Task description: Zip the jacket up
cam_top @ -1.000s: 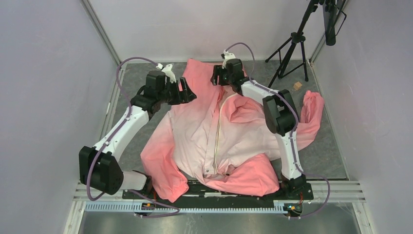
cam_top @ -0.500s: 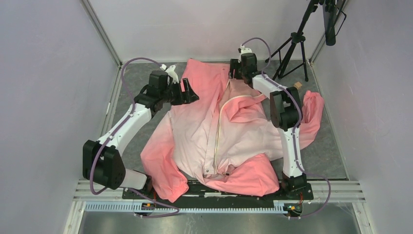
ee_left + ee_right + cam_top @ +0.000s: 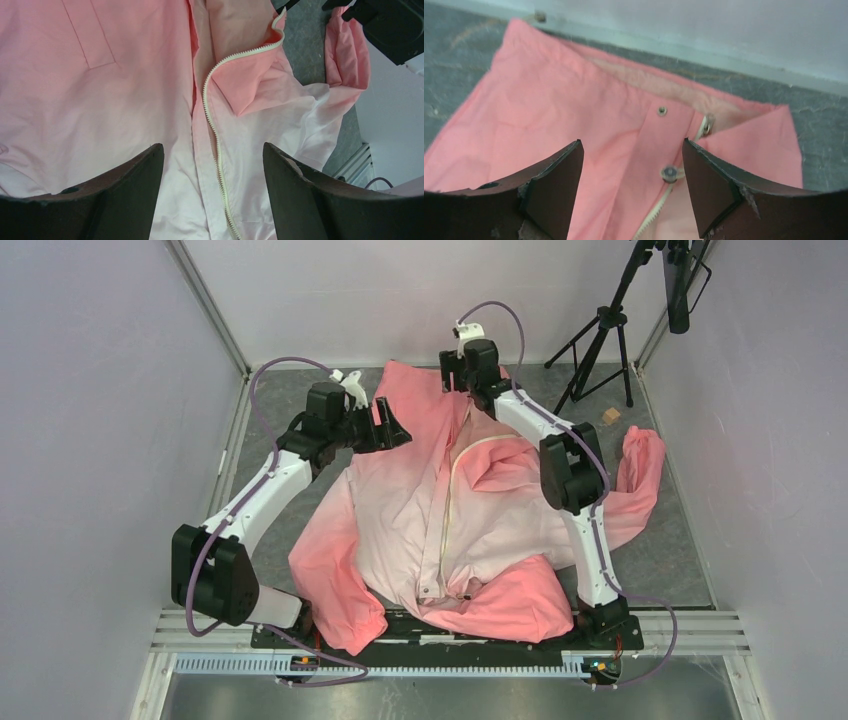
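The jacket [image 3: 400,510] lies spread over the grey table, salmon pink at its far end and sleeves, pale in the middle. Its cream zipper [image 3: 445,515] runs down the front, parted at the far end, where one flap [image 3: 500,455] is folded back. My left gripper [image 3: 395,427] hovers open over the jacket's left chest. In the left wrist view the zipper teeth [image 3: 216,150] pass between its spread fingers [image 3: 127,192]. My right gripper [image 3: 458,378] hangs open above the far hem. Its wrist view shows a metal snap [image 3: 669,173] and the zipper end [image 3: 651,217] between the open jaws.
A black tripod [image 3: 598,325] stands at the far right, and a small tan block [image 3: 608,416] lies on the table beside it. Pale walls close in left, right and behind. A metal rail [image 3: 430,640] runs along the near edge by the arm bases.
My right gripper has swung back left along the far hem from near the tripod side, and its jaws have spread a little wider. The left arm has barely moved.
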Controlling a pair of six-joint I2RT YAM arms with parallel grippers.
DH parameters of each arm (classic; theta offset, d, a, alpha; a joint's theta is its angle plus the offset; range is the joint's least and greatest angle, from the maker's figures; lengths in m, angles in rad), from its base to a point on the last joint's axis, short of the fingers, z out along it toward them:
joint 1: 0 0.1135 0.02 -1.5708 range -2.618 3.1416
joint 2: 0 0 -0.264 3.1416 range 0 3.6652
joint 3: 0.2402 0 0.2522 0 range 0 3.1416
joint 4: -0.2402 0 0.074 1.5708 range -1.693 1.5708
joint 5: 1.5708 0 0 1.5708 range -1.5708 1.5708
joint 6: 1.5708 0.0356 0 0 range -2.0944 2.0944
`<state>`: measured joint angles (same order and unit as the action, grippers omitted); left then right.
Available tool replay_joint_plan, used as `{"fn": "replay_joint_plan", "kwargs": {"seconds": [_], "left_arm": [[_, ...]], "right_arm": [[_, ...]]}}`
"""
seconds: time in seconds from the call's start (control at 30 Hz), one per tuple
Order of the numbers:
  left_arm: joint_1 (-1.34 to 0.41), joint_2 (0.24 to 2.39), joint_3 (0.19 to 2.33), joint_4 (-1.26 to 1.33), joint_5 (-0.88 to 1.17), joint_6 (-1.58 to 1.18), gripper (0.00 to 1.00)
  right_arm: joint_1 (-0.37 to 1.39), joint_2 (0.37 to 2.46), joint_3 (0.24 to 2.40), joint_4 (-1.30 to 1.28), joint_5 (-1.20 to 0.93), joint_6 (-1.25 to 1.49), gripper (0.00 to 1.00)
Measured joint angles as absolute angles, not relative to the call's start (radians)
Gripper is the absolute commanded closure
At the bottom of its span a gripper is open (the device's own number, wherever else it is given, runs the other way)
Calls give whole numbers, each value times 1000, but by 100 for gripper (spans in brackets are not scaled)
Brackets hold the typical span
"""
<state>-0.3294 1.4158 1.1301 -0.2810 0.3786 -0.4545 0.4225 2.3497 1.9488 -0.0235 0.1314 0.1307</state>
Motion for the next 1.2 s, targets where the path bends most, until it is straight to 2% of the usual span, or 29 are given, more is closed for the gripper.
{"fn": "replay_joint_plan", "kwargs": {"seconds": [0.3, 0.73, 0.93, 1.03, 1.2], "left_arm": [[-329, 1416, 1130, -281, 388, -456, 22], [-329, 1436, 1130, -274, 403, -462, 22], [-329, 1444, 1130, -273, 403, -466, 22], [-329, 1444, 1130, -274, 403, -467, 22], [-329, 1447, 1134, -275, 403, -467, 22]], "right_arm": [[402, 2474, 2111, 6, 134, 169, 23], [399, 2568, 2131, -69, 178, 214, 24], [399, 2608, 2157, -76, 177, 241, 40], [399, 2616, 2165, -57, 167, 248, 56], [398, 2631, 2176, 30, 121, 229, 75]]}}
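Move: From the open right gripper, the snap placket on the jacket's left front lies about 3 cm ahead, level sideways and some 9 cm below. Its top snap is roughly 7 cm ahead and 1 cm right, with the zipper pull 3 cm farther right, level with that snap. From the left gripper, the spot to pinch is around 25 cm ahead, 9 cm right and 17 cm below. Ease the right gripper about 3 cm forward over the collar end with its fingers wide open, then sink it some 10 cm onto the snap placket, one finger on each side of the strip just short of the top snap. Close the fingers by more than half their opening to pinch the strip, then start easing it up and forward by a centimetre or so. ##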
